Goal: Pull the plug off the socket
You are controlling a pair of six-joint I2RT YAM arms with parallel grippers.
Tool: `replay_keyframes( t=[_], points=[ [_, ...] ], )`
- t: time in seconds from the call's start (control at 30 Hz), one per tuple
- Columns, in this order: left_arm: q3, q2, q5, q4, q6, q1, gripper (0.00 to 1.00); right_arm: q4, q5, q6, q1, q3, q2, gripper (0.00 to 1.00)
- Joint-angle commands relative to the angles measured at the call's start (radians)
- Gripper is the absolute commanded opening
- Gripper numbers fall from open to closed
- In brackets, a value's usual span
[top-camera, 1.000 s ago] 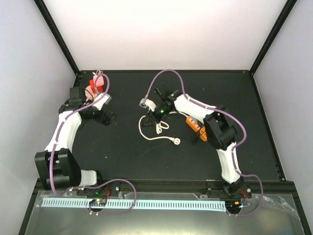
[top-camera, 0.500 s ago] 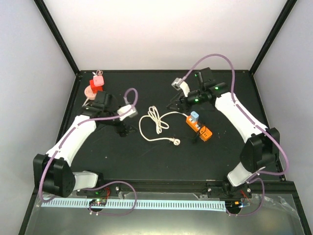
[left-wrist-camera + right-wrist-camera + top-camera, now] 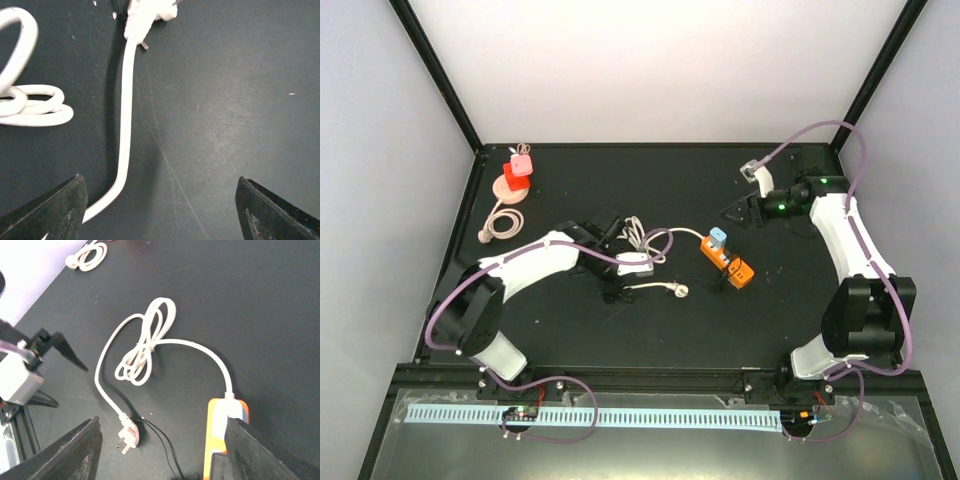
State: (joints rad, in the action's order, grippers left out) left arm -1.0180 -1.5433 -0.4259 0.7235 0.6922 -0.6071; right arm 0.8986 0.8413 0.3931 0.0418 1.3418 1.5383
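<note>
An orange power strip [image 3: 730, 263] lies right of the table's middle, with a light blue plug [image 3: 717, 237] standing in its far end. It also shows in the right wrist view [image 3: 223, 440]. Its white cord [image 3: 640, 240] coils to the left and ends in a loose white plug [image 3: 678, 290]. My left gripper [image 3: 612, 290] is open and empty, low over that cord [image 3: 125, 125], with the white plug [image 3: 147, 15] ahead of it. My right gripper [image 3: 732, 212] is open and empty, raised behind and right of the strip.
A red and pink stack [image 3: 515, 170] and a small coiled white cable [image 3: 500, 222] sit at the back left. A thin black wire [image 3: 160, 440] runs by the white plug [image 3: 127, 437] towards a dark block on the strip's near end. Black frame posts stand at the back corners.
My left arm has swung from the back left to the middle, over the white cord. My right arm has swung from the middle out to the back right, away from the strip.
</note>
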Motion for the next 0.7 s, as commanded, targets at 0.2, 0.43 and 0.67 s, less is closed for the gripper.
replay_keyframes(
  t=[0.2, 0.43, 0.67],
  points=[
    [-0.092, -0.163, 0.191, -0.116, -0.076, -0.094, 0.78, 0.097, -0.057, 0.122, -0.150, -0.012, 0.106, 0.78],
    [-0.097, -0.208, 0.255, -0.165, -0.076, -0.127, 0.71, 0.083, -0.109, 0.122, -0.163, -0.055, 0.183, 0.94],
    [-0.122, -0.257, 0.288, -0.180, -0.090, -0.147, 0.54, 0.083, -0.159, 0.142, -0.161, -0.063, 0.256, 0.97]
  ],
)
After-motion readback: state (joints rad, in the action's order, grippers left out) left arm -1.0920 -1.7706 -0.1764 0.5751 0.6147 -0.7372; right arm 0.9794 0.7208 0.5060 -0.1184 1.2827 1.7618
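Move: The cord's straight stretch lies about 1 cm ahead of the left hand, 6 cm right and 8 cm below; the cord plug is level with it, 16 cm right, and the coil 10 cm ahead, 8 cm right. From the right hand, the white plug sits roughly 3 cm back, 3 cm left and 18 cm down, with the black plug about 10 cm back and 1 cm left of the hand. Right hand sinks 11 cm and swings right, opening wide; left lowers 5 cm towards the cord, fingers partly closing. ##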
